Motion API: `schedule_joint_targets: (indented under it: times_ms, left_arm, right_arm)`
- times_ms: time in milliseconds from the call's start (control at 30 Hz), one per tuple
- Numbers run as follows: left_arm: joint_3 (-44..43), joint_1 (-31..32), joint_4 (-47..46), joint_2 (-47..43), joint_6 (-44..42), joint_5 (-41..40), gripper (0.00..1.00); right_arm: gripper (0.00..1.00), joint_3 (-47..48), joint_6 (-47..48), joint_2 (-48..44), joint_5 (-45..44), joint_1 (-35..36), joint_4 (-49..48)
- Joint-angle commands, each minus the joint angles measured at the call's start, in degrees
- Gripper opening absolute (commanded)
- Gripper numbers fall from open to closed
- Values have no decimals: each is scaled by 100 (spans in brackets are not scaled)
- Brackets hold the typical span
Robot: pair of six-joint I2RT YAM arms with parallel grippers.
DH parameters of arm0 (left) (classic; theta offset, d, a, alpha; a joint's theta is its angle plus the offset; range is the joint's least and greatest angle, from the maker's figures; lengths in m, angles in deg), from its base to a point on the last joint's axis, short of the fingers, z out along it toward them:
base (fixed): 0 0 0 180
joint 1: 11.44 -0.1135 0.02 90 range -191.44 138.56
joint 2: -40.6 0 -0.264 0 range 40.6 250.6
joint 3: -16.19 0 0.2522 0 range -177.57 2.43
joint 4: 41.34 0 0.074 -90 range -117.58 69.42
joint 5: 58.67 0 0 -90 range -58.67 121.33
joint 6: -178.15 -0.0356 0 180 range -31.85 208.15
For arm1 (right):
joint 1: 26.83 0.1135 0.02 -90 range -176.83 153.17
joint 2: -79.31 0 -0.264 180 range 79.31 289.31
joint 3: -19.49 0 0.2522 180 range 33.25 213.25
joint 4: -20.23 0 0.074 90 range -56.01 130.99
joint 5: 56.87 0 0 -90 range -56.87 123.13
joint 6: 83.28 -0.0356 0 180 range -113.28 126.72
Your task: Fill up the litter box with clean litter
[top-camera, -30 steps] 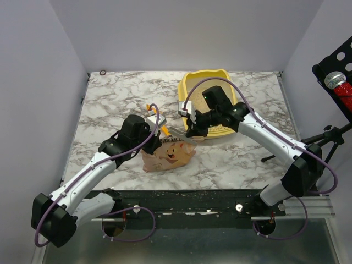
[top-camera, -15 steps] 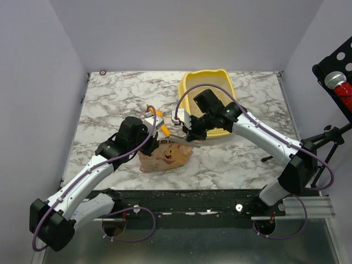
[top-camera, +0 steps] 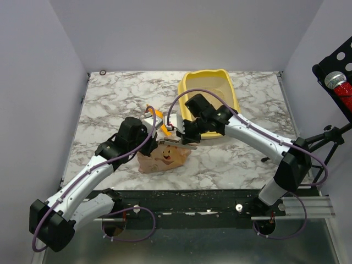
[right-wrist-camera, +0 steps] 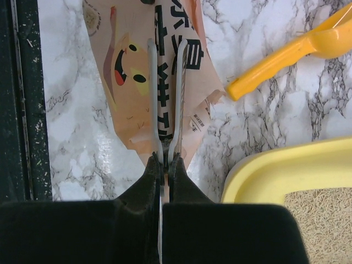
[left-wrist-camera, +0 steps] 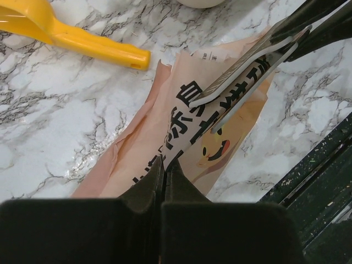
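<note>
The yellow litter box (top-camera: 206,73) stands at the back right of the table; in the right wrist view its rim (right-wrist-camera: 275,170) shows, with beige clean litter (right-wrist-camera: 324,214) inside. A pinkish-tan printed bag (top-camera: 162,158) lies in front of it. My left gripper (left-wrist-camera: 164,164) is shut on the bag's edge (left-wrist-camera: 165,137). My right gripper (right-wrist-camera: 164,159) is shut on a grey bag clip. Its prongs stand slightly apart, astride the bag's printed strip (right-wrist-camera: 132,82). From above, the clip reaches from the right gripper (top-camera: 186,137) over the bag toward the left gripper (top-camera: 153,144).
An orange scoop (top-camera: 155,116) lies on the marble just behind the bag, its handle (right-wrist-camera: 286,58) pointing toward the bag. The table's dark front edge (right-wrist-camera: 22,110) runs close by the bag. A microphone stand (top-camera: 335,82) stands off the table at the right.
My right arm has swung left and nearer, carrying the clip over the bag. The bag and my left gripper shifted slightly to the left.
</note>
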State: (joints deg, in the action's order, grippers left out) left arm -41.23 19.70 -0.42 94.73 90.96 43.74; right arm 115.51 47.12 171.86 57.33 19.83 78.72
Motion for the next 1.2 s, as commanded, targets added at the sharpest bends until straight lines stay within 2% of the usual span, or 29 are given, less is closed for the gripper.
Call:
schedule_joint_targets:
  times_ms: [0,533,633,733,867,967,1000,1033,1167]
  left_arm:
    - [-116,-29,-439,-201,62,-142,0]
    - [-134,-29,-448,-183,44,-133,0]
    - [-125,-29,-431,-157,53,-133,0]
    - [-125,-28,-439,-140,53,-150,0]
    - [-125,-29,-431,-122,71,-159,0]
    - [-134,-29,-422,-87,71,-159,0]
    - [-134,-29,-422,-78,71,-159,0]
    - [-151,-29,-413,-69,62,-168,0]
    - [-134,-29,-422,-87,71,-212,0]
  right_arm:
    - [0,159,-138,403,-127,230,-122]
    - [1,291,-454,790,-812,774,-632]
    - [5,194,-489,773,-769,880,-720]
    - [17,54,-551,721,-505,907,-755]
    - [39,-96,-630,597,-355,916,-685]
    - [69,-149,-691,440,-408,916,-676]
    - [88,-166,-735,352,-469,916,-720]
    - [99,-210,-770,273,-556,924,-790]
    - [100,-403,-911,-228,-978,924,-1124]
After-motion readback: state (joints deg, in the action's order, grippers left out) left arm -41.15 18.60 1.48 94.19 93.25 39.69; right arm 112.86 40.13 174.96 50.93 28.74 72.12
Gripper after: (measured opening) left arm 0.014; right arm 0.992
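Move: Your right gripper already holds the grey sealing clip by its tail, jaws straddling the litter bag's folded top; the middle of that clipped edge lies about 4 cm to its left, a centimetre lower. The litter box stands some 16 cm ahead, 13 cm right and 10 cm below; the yellow scoop about 9 cm ahead, 8 cm left and 14 cm below. From the left gripper, pinching the bag's top, the clipped edge is roughly 5 cm right, level. Push the clip left along the bag's folded top with the right gripper, about 3 cm and slightly down, then open its fingers wide to let the clip go while drawing back some 4 cm and sinking a little more. Keep the left gripper shut on the bag, letting it yield about 2 cm to the left with a slight counter-clockwise turn. ##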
